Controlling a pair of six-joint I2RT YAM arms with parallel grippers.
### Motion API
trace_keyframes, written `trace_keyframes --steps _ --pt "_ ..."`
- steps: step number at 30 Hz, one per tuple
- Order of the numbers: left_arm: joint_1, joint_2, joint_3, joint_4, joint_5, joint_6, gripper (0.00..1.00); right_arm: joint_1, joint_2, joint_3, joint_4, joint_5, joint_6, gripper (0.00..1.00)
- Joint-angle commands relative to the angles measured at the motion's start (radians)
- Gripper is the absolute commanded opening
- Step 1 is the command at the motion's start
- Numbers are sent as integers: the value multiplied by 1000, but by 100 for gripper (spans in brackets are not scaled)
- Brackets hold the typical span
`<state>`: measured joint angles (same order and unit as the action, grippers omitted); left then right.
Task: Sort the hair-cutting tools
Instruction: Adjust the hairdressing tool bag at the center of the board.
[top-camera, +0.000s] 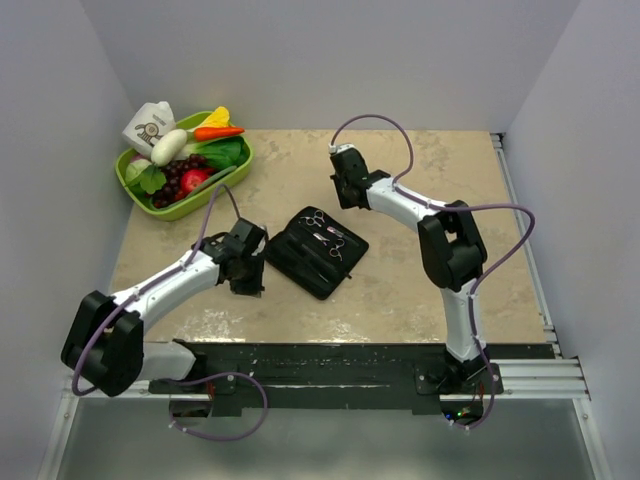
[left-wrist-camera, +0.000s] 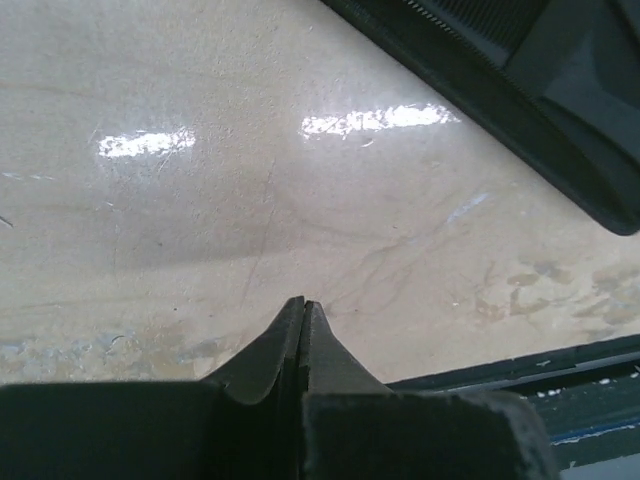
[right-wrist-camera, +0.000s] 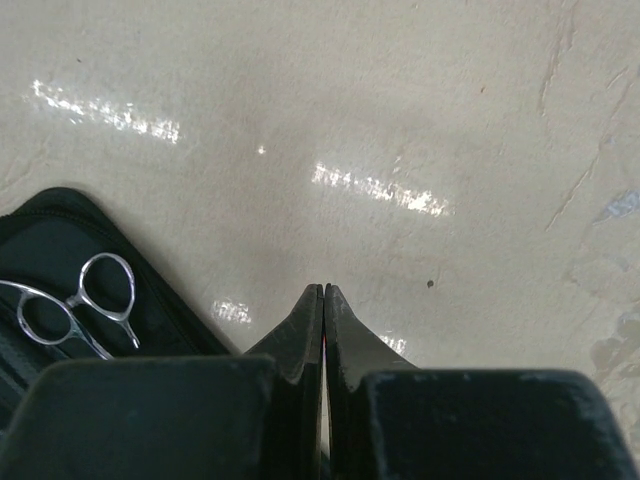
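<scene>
A flat black case (top-camera: 313, 252) lies open in the middle of the table. Two silver scissors lie in it, one (top-camera: 318, 218) at its far end and one (top-camera: 336, 241) beside it. The right wrist view shows the ring handles of a scissors (right-wrist-camera: 78, 305) on the case (right-wrist-camera: 60, 228) at lower left. I cannot make out the comb. My right gripper (top-camera: 347, 190) (right-wrist-camera: 323, 288) is shut and holds nothing, over bare table just beyond the case's far corner. My left gripper (top-camera: 249, 283) (left-wrist-camera: 303, 302) is shut and holds nothing, left of the case (left-wrist-camera: 560, 90).
A green basket (top-camera: 160, 207) of toy fruit and vegetables stands at the far left, with a white carton (top-camera: 150, 124) at its back. The dark front rail of the table (left-wrist-camera: 590, 385) lies along its near edge. White walls enclose the table.
</scene>
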<state>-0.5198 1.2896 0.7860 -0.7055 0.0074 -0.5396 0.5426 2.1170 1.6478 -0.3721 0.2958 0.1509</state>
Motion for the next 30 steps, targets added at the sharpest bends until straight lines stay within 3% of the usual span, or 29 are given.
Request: trace_keyframes --steps 1,7,23,30 --pt "-5 85 -10 153 -4 -28 0 -6 -8 29 -28 17 22 0" --pt "-5 212 51 213 -73 -45 0 -6 -8 15 -50 -6 22 0" --pt "-5 433 225 236 -99 13 0 -6 -26 -112 -67 -30 75 0" --pt "-5 494 283 236 -104 32 0 -3 -173 -337 -24 -116 130 0"
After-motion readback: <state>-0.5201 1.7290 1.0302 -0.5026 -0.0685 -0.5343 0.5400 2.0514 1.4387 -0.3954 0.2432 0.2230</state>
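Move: The open tool bag is the target for both closed grippers. From the left gripper its middle lies about 10 cm ahead, 12 cm to the right and 4 cm lower. From the right gripper it lies some 12 cm back, 5 cm to the left and 5 cm lower. In the bag, the ring-handled scissors lie about 4 cm back and 6 cm left of the right gripper; the second scissors lie 9 cm back and 1 cm left. Lower the shut left gripper about 4 cm to just above the board, then sweep it 9 cm forward and a little right, bringing the fingertips against the bag's near-left edge and pushing that side along. Meanwhile draw the closed right gripper down and back towards the far-right edge, mostly in the second half, its fingers tipping about 10 degrees steeper, to finish beside that edge. ##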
